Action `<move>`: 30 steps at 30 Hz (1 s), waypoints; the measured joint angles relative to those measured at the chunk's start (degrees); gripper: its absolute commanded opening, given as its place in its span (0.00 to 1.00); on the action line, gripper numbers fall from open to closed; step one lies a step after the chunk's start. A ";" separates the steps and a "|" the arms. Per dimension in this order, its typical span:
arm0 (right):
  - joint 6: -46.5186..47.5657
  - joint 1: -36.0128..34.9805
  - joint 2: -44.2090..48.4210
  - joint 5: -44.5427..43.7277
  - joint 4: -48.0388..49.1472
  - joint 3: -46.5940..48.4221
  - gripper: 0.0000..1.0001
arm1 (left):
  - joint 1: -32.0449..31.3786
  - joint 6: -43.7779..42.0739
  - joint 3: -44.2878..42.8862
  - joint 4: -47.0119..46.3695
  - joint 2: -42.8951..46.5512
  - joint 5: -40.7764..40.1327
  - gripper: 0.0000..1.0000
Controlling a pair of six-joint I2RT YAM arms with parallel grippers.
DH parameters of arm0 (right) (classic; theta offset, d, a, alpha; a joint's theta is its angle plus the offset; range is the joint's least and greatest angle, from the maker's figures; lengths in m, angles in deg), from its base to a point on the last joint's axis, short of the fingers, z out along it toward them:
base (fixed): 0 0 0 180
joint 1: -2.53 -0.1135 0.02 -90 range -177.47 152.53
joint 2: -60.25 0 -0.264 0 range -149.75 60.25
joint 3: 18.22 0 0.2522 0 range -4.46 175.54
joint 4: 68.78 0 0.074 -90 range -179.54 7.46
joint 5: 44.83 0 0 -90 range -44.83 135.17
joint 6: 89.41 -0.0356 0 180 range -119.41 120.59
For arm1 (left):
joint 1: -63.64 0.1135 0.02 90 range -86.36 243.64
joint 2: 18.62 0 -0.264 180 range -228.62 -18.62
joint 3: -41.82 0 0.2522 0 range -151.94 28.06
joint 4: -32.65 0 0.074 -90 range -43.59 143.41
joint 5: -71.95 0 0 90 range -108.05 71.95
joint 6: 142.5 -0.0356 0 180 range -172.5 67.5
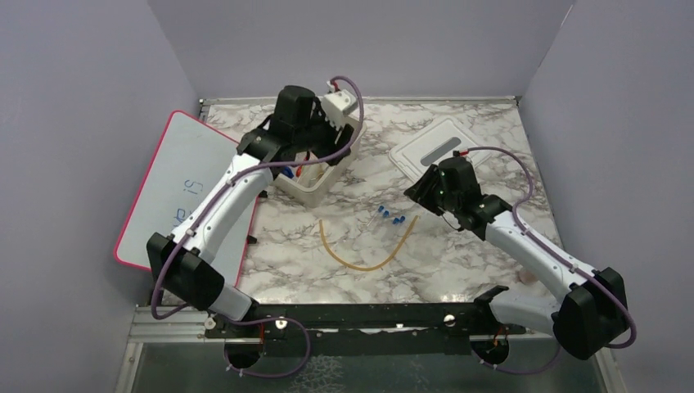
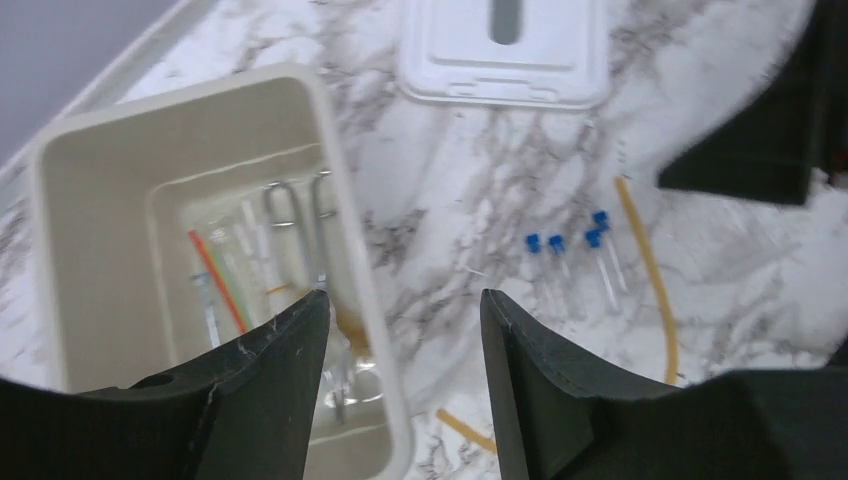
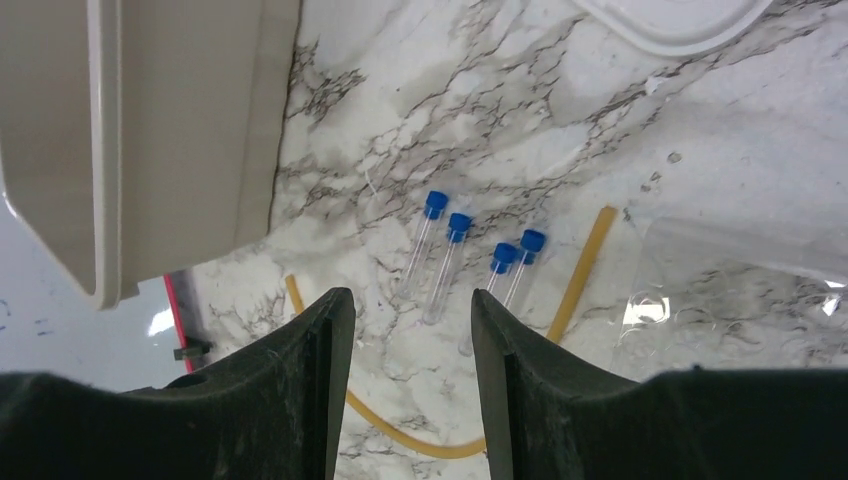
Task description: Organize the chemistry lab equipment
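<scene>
The beige tub (image 2: pixel 60 210) holds metal tongs (image 2: pixel 300 215), an orange-red dropper (image 2: pixel 222 285) and clear pieces. My left gripper (image 2: pixel 405 305) hovers open over the tub's right rim (image 2: pixel 345 200), gripping nothing; in the top view it (image 1: pixel 327 135) hangs above the tub (image 1: pixel 315 190). Several clear tubes with blue caps (image 3: pixel 450 250) lie on the marble, beside the curved amber rubber tube (image 3: pixel 585 265). My right gripper (image 3: pixel 412 300) is open just above and short of those tubes, empty. From above, the tubes (image 1: pixel 389 216) and amber tube (image 1: pixel 368 264) lie mid-table, left of the right gripper (image 1: pixel 421 192).
The white lid (image 1: pixel 438 143) lies at the back right. A pink-rimmed whiteboard (image 1: pixel 184 176) leans at the left beside the tub. A clear plastic bag (image 3: pixel 740 290) lies right of the tubes. Grey walls enclose the table on three sides.
</scene>
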 measured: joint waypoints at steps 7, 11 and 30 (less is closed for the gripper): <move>1.53 9.81 -1.81 9.62 0.09 -0.07 0.51 | -8.39 -3.10 20.70 -5.73 6.95 7.23 0.61; 1.51 12.09 -1.79 11.96 0.15 -0.15 0.51 | -12.39 -4.50 27.12 -7.37 7.85 9.11 0.60; -0.52 14.40 -1.60 19.32 3.52 -5.70 0.51 | -30.03 -3.72 34.45 -8.57 -3.17 5.95 0.52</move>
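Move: The left hand is empty and open, high beside the beige box. The bend of the orange tubing lies about 23 cm back from it, 9 cm to its right and some 28 cm below. The blue-capped test tubes lie 13 cm farther out than that bend and 5 cm to its right; the beige box's middle is 11 cm ahead of the hand, 7 cm left. From the right hand the bend lies some 14 cm back, 11 cm left, 14 cm below. Towards the bend of the orange tubing goes the left hand, away from the beige box: about 23 cm back and as much down, drifting some 9 cm right, the last stretch mostly descending. Its wrist swings about 35 degrees clockwise and tips the fingers steeper down, still open. The right hand, open as well, eases about 3 cm right and 3 cm down. ##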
